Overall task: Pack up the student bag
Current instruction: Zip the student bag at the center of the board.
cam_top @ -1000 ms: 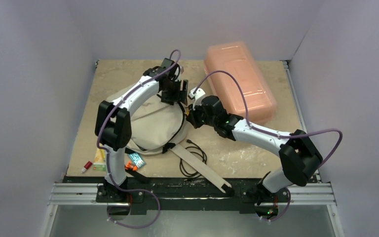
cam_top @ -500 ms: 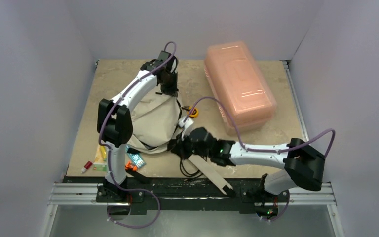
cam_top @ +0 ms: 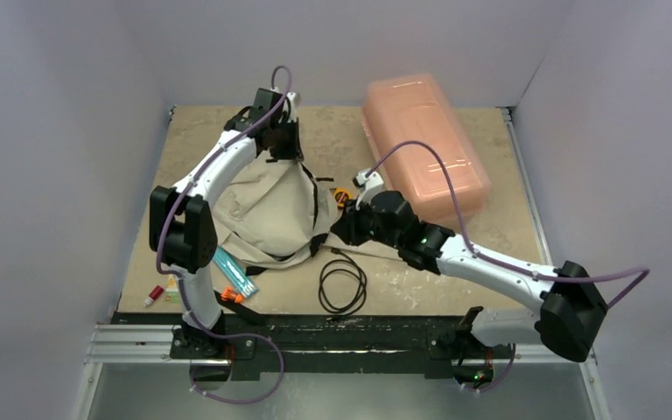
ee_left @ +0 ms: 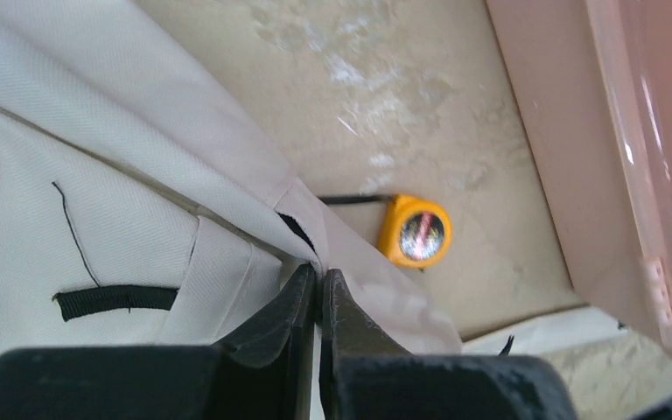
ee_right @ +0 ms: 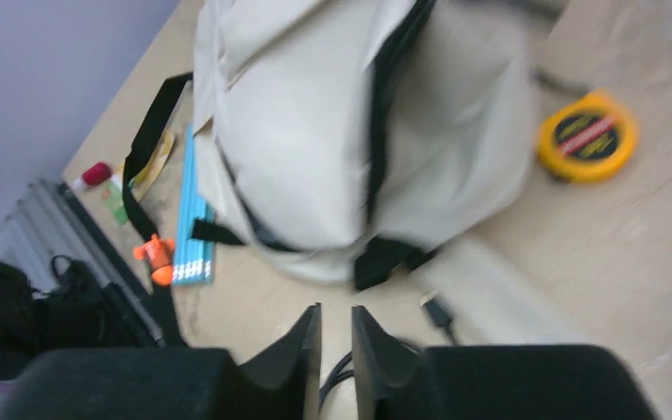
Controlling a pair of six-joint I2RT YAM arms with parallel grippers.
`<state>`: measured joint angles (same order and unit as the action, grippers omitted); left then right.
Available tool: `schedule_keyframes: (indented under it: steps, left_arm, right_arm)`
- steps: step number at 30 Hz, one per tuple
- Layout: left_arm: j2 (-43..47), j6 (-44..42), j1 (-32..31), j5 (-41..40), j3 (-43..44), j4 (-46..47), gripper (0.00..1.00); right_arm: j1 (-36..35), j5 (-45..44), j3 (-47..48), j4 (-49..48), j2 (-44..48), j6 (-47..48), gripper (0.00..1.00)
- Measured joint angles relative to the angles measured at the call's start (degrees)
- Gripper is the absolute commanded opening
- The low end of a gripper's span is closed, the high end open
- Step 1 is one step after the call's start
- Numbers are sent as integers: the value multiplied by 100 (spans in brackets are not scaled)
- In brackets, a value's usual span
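The student bag [cam_top: 271,214] is a beige fabric backpack with black straps, lying left of centre on the table. My left gripper [cam_top: 282,144] is at its far top edge, shut on a fold of the beige fabric [ee_left: 319,273]. In the left wrist view the bag [ee_left: 122,201] hangs stretched below the jaws. My right gripper [cam_top: 343,229] hovers just off the bag's right side. In its own view the right gripper [ee_right: 336,311] has its jaws a small gap apart with nothing between them, and the bag [ee_right: 315,131] lies beyond.
A yellow tape measure [cam_top: 343,196] lies right of the bag. A translucent pink box [cam_top: 424,153] fills the back right. A coiled black cable [cam_top: 343,284] lies near the front. A blue pencil pack [cam_top: 234,273], an orange item [cam_top: 230,297] and a red marker [cam_top: 154,295] sit front left.
The left gripper closed on the bag's top and pulled it back and left. The right arm swung to the front, then back to the bag's right side, jaws parting slightly. The long beige strip left the front edge.
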<state>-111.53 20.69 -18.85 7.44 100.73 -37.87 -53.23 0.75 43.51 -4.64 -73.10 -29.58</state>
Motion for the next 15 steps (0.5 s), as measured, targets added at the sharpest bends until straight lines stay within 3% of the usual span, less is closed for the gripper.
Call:
schedule_keyframes:
  steps: [2, 6, 10, 15]
  left_arm:
    - [409, -162, -4, 286, -457, 109, 0]
    - [1047, -382, -20, 750, -951, 85, 0]
    - [1060, -485, -28, 1119, -909, -105, 2]
    - [815, -560, -28, 1368, -621, -352, 44]
  right_arm:
    - [243, -142, 466, 407, 138, 365, 41]
    - [564, 87, 1091, 525, 111, 1008, 71]
    - [1032, 656, 1552, 487, -487, 1298, 79]
    - [1270, 1113, 1899, 461, -1349, 1425, 79]
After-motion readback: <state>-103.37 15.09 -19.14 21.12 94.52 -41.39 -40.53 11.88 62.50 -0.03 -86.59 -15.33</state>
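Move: My left hand still pinches the far end of the student bag's opening; the middle of the zipper run lies about 9 cm back from there, 4 cm to the right and a little lower. From my right hand that stretch is some 10 cm ahead, 5 cm left and 4 cm below. The tape measure sits on the board 15 cm ahead of my right hand and 2 cm right, the black cable 9 cm behind it, both about 14 cm down. With my left hand still shut I come back about 6 cm, slightly up and right, turning some 13 degrees clockwise, then open it and let the bag's edge go. Meanwhile my right hand arcs some 10 cm forward towards the zipper, first up and then partly down again, its fingers spreading wide above the bag's right edge. ##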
